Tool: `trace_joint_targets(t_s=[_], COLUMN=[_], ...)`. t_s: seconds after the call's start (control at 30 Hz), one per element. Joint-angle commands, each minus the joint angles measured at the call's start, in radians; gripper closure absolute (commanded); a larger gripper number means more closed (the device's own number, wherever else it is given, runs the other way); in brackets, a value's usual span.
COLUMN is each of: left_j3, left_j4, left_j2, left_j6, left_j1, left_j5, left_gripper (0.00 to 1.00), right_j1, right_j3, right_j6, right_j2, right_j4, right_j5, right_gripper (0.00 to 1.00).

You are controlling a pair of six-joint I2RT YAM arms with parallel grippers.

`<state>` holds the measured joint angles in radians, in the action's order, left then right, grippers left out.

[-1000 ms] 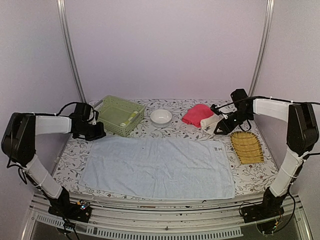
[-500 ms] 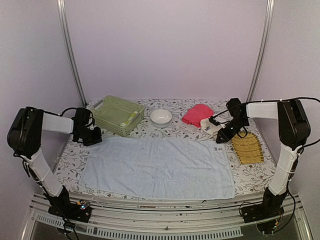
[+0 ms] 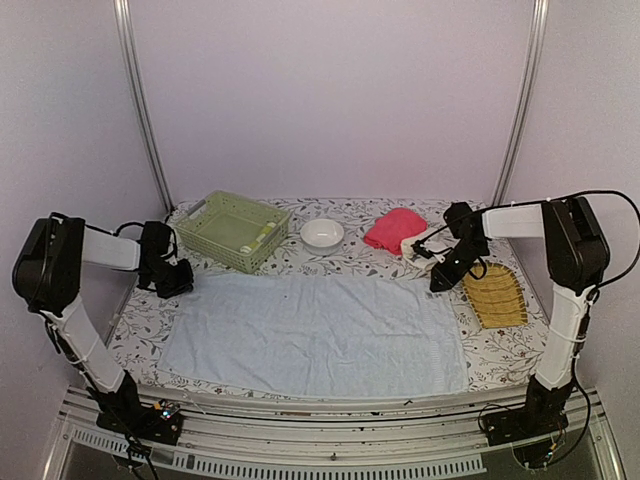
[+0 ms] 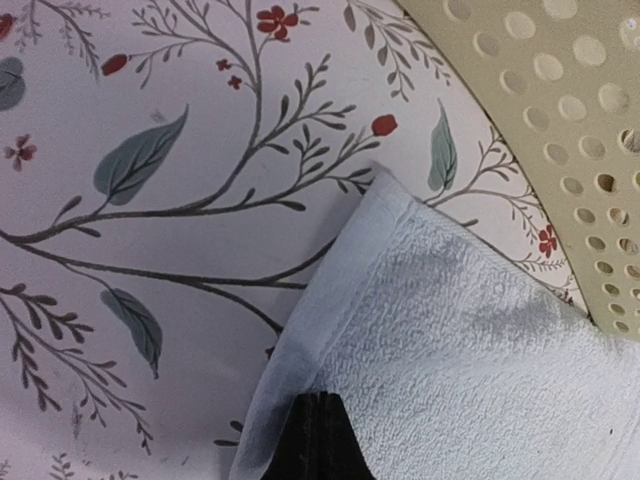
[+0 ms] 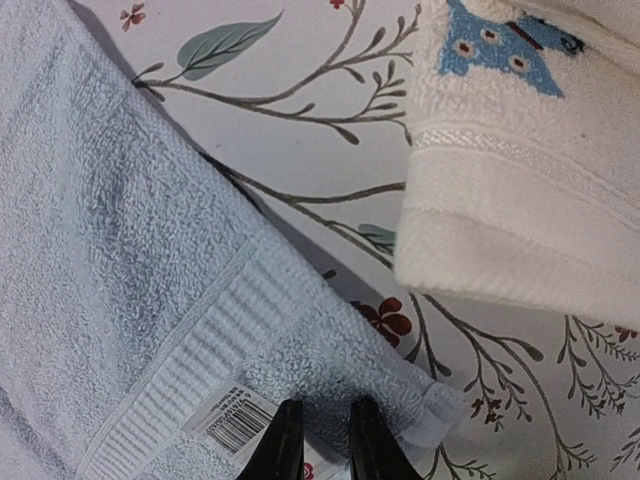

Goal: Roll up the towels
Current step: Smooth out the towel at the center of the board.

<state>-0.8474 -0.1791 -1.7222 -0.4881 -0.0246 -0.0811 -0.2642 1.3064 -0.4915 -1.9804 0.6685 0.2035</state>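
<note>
The very large pale blue towel (image 3: 320, 335) lies flat across the table's middle. My left gripper (image 3: 180, 285) is shut, its tips (image 4: 320, 405) resting on the towel's far-left corner (image 4: 470, 330), nothing visibly between them. My right gripper (image 3: 438, 282) is at the towel's far-right corner (image 5: 120, 260); its jaws (image 5: 327, 420) stand a narrow gap apart over the cloth. A rolled cream-white towel (image 3: 420, 245) (image 5: 520, 200) lies just beyond it, beside the bright pink towel (image 3: 395, 228). A small yellow-green-and-cream towel (image 3: 262, 236) sits in the basket.
The pale green plastic basket (image 3: 232, 230) (image 4: 560, 120) stands at the far left, close to my left gripper. A white bowl (image 3: 322, 233) sits at the far middle. The yellow woven tray (image 3: 493, 295) lies right of the towel. A barcode label (image 5: 235, 420) is on the towel's hem.
Both arms have come down: the left gripper moved to the blue towel's far-left corner, the right gripper moved off the cream-white roll to the far-right corner.
</note>
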Motion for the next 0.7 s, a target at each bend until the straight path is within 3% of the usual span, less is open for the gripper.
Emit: trace_joint_targets(t_s=[0.0, 0.37, 0.67], left_j3=[0.028, -0.01, -0.147], left_j4=[-0.017, 0.009, 0.031], left_j2=[0.014, 0.12, -0.064], left_j6=[-0.007, 0.003, -0.022], left_j1=[0.031, 0.041, 0.04], left_j5=[0.023, -0.049, -0.14], left_gripper=[1.0, 1.0, 1.0], right_j1=[-0.009, -0.009, -0.009], right_j3=[0.027, 0.077, 0.076], right_j6=[0.001, 0.005, 0.018], right_j2=[-0.055, -0.033, 0.054], right_j4=[-0.02, 0.025, 0.039], right_j5=[-0.04, -0.018, 0.032], right_gripper=[0.8, 0.78, 0.75])
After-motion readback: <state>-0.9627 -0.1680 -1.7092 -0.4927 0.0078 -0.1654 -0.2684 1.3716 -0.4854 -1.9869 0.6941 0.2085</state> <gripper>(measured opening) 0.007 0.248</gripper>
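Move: The blue towel's far left corner lies about 5 cm ahead of the left hand and 1 cm left, with the towel just under the fingertips; the green basket's middle is some 18 cm ahead and 12 cm right. From the right hand, the towel's far right corner is about 3 cm ahead and 2 cm right, the white towel 13 cm ahead and 4 cm left, and the yellow-brown tray 15 cm right and 2 cm back. Ease the shut left fingertips about 1 cm farther left along the towel's left edge, then lift them off some 5 cm while swinging forward about 4 cm over the far left corner, towards the basket, fingers tipping up slightly. Meanwhile slide the right fingertips, still slightly parted, barely 2 cm forward across the towel towards its far right corner, then raise them a little. ##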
